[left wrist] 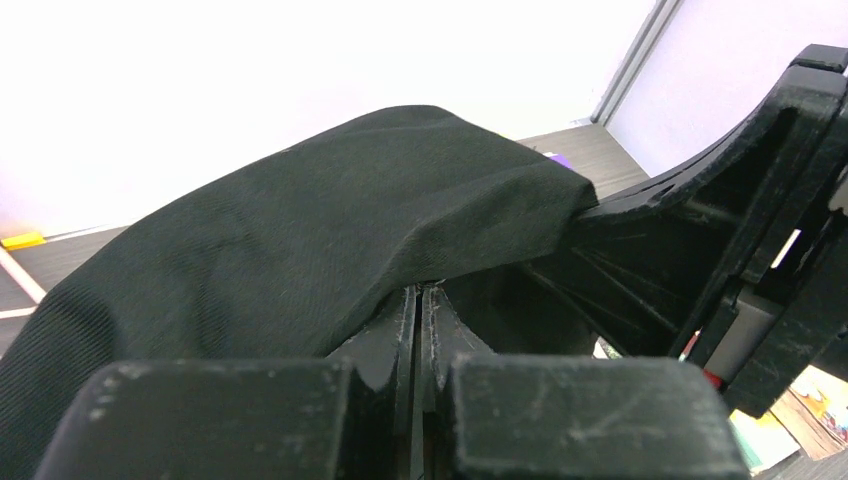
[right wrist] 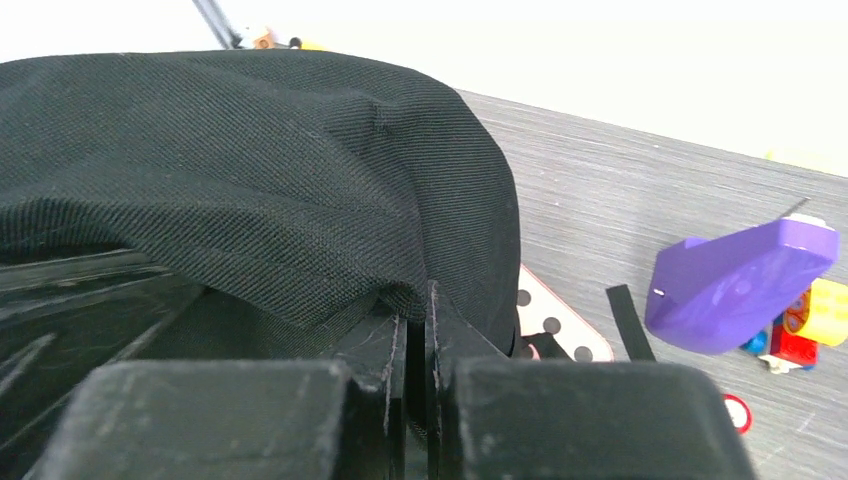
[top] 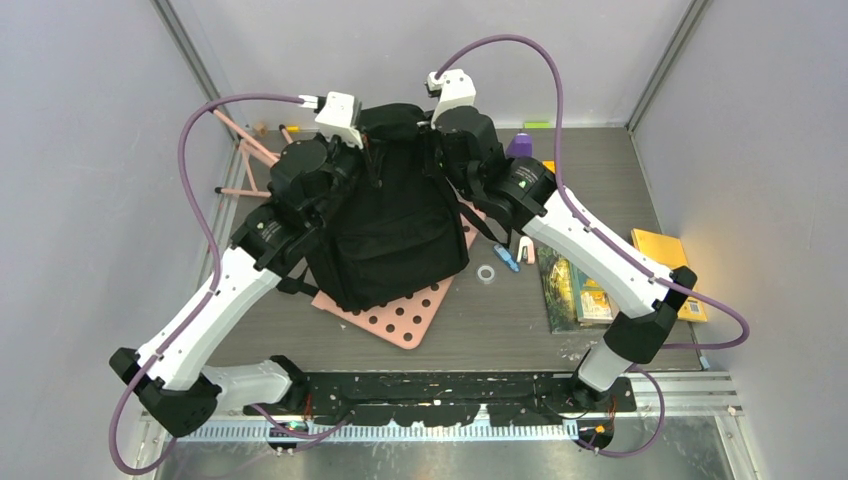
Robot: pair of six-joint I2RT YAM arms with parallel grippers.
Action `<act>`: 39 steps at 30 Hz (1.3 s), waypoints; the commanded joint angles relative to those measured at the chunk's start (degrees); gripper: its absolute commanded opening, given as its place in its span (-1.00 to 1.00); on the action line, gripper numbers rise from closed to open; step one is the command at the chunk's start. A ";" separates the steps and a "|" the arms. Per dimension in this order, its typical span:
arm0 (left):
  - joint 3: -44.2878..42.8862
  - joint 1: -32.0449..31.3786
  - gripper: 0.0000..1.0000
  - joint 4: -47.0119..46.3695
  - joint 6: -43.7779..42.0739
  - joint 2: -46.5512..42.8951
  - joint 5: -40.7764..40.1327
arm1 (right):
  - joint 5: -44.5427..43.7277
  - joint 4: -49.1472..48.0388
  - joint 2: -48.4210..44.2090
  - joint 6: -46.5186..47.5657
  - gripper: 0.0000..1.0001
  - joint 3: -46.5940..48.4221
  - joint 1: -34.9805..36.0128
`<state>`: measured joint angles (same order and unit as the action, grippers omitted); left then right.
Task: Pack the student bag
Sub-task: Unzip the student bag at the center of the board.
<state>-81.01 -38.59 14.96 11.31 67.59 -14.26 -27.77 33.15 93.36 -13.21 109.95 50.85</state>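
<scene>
The student bag (top: 390, 240), a black fabric backpack, stands on the pink board at the middle of the table. Both arms reach to its top from either side. My left gripper (top: 372, 135) is at the top left edge of the bag. In the left wrist view its jaws (left wrist: 422, 290) stand together, pinching the edge of the bag's fabric (left wrist: 300, 220) at their tips. My right gripper (top: 435, 125) is at the top right edge. In the right wrist view it (right wrist: 412, 300) is shut with a fold of the bag's cloth (right wrist: 250, 150) between its jaws.
A pink perforated board (top: 400, 320) lies under the bag. Right of it are a tape ring (top: 487, 273), a blue pen (top: 507, 260), books (top: 575, 285) and a yellow book (top: 665, 250). A purple object (right wrist: 735, 285) and toy bricks (right wrist: 800, 335) lie at the back right. Pink rods (top: 245, 150) stand back left.
</scene>
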 commanded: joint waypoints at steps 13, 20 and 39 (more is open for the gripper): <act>-0.44 0.22 -1.00 13.24 -5.03 -8.15 -16.01 | -19.54 0.76 -1.38 -2.34 -1.00 1.93 -0.48; 0.77 3.00 -1.00 20.64 -3.31 -12.07 -18.20 | -19.23 1.81 -1.32 -2.99 -1.00 2.05 -0.75; 8.61 8.62 -1.00 21.42 1.11 -17.55 9.64 | 16.93 -0.75 -10.97 15.64 0.28 -4.75 -0.92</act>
<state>-71.57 -30.24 34.24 12.64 49.28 -9.80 -22.44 35.31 88.14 -5.52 106.13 50.00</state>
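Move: The left fingers already pinch the zip pull at the student bag's top; the bag's left side, where the pull is heading, lies about 9 cm left, 7 cm back and 5 cm lower. The bag's middle is some 6 cm back, 2 cm right and 15 cm down, the perforated board 17 cm back, 8 cm right and 38 cm below. From the right hand, gripping the bag's top right edge, the pull is roughly 9 cm left, 1 cm back and level. Keeping its pinch on the zip pull, the left hand draws it left and back along the bag's top, then down its left side, about 11 cm left before easing back right slightly, tipping down some 10 degrees. The right hand holds the bag's edge against it, shifting 3 cm right and turning clockwise, then eases partly back and turns the other way as its fingers open. ##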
